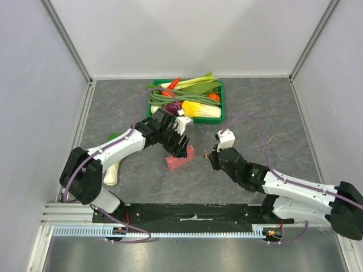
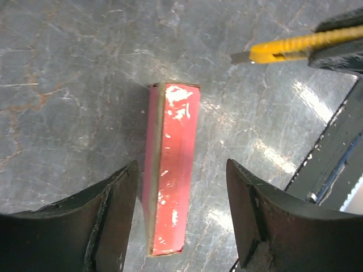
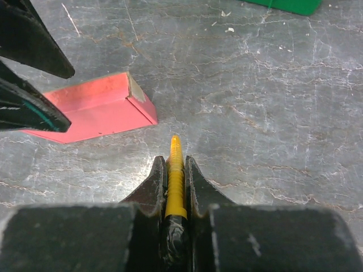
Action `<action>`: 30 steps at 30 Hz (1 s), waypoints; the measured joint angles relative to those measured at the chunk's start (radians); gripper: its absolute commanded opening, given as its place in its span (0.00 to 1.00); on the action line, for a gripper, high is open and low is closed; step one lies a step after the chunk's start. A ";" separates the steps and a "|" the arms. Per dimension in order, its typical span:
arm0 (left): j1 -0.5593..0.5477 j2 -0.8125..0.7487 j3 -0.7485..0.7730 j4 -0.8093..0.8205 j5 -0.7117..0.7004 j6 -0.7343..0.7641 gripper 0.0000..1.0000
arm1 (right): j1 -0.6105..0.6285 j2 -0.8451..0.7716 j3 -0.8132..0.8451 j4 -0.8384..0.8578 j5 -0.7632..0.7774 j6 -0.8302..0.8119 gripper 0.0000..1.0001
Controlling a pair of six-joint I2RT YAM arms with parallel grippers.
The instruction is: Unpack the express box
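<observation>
The express box (image 1: pixel 180 160) is a thin pink carton resting on the grey table, near the middle. My left gripper (image 1: pixel 182 148) hangs open just above it. In the left wrist view the box (image 2: pixel 170 170) lies lengthwise between the two fingers, with a gap on each side, and my left gripper (image 2: pixel 181 164) touches nothing. My right gripper (image 1: pixel 214 154) sits to the right of the box, shut on a yellow utility knife (image 3: pixel 176 170). The knife tip (image 2: pixel 249 55) points toward the box (image 3: pixel 91 107), a short way off. My right gripper (image 3: pixel 176 161) clamps the knife handle.
A green crate (image 1: pixel 222 95) full of vegetables stands at the back centre; its corner (image 3: pixel 283 5) shows in the right wrist view. A white radish (image 1: pixel 112 173) lies beside the left arm. The black base rail (image 2: pixel 334 153) runs along the near edge.
</observation>
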 measured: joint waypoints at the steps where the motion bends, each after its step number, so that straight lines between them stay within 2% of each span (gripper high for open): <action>1: -0.002 0.000 -0.002 -0.001 0.007 0.003 0.69 | -0.001 0.000 -0.003 -0.002 0.000 0.002 0.00; 5: -0.023 0.017 -0.003 0.003 0.034 0.011 0.69 | -0.006 0.000 -0.013 -0.011 0.001 0.010 0.00; 8: -0.050 0.053 -0.003 0.005 0.021 0.017 0.66 | -0.012 0.000 -0.013 -0.013 0.003 0.015 0.00; 12: -0.093 0.117 -0.003 0.005 -0.038 0.033 0.40 | -0.021 -0.008 -0.018 -0.009 0.001 0.029 0.00; 18: -0.169 0.146 -0.003 0.028 -0.150 0.066 0.26 | -0.035 -0.038 -0.077 0.022 -0.008 0.066 0.00; 24: -0.249 0.107 -0.060 0.121 -0.275 0.127 0.23 | -0.050 -0.139 -0.128 0.023 -0.009 0.093 0.00; 30: -0.270 0.038 -0.154 0.242 -0.341 0.209 0.21 | -0.071 -0.292 -0.163 0.036 -0.008 0.116 0.00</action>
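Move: Below the open left fingers, some 6 cm down and about 3 cm back, lies the middle of the express box, its long side slanting out to the right. The yellow cutter, shut in the right fingers, is about 10 cm to the left hand's right and 1 cm back at similar height; the green crate's middle sits about 20 cm ahead, 2 cm right and 6 cm lower. From the right hand the box is some 11 cm left, about 1 cm back and 9 cm below. Dropping about 5 cm onto the express box while easing back and to the right 2 to 3 cm, the left hand closes its fingers and pinches the box across its narrow width. With that grip kept, it swings the fingertips forward and twists clockwise, some 20 degrees in all. The right hand, still gripping the cutter, withdraws rightwards about 3.5 cm from the box, dipping and then rising. ##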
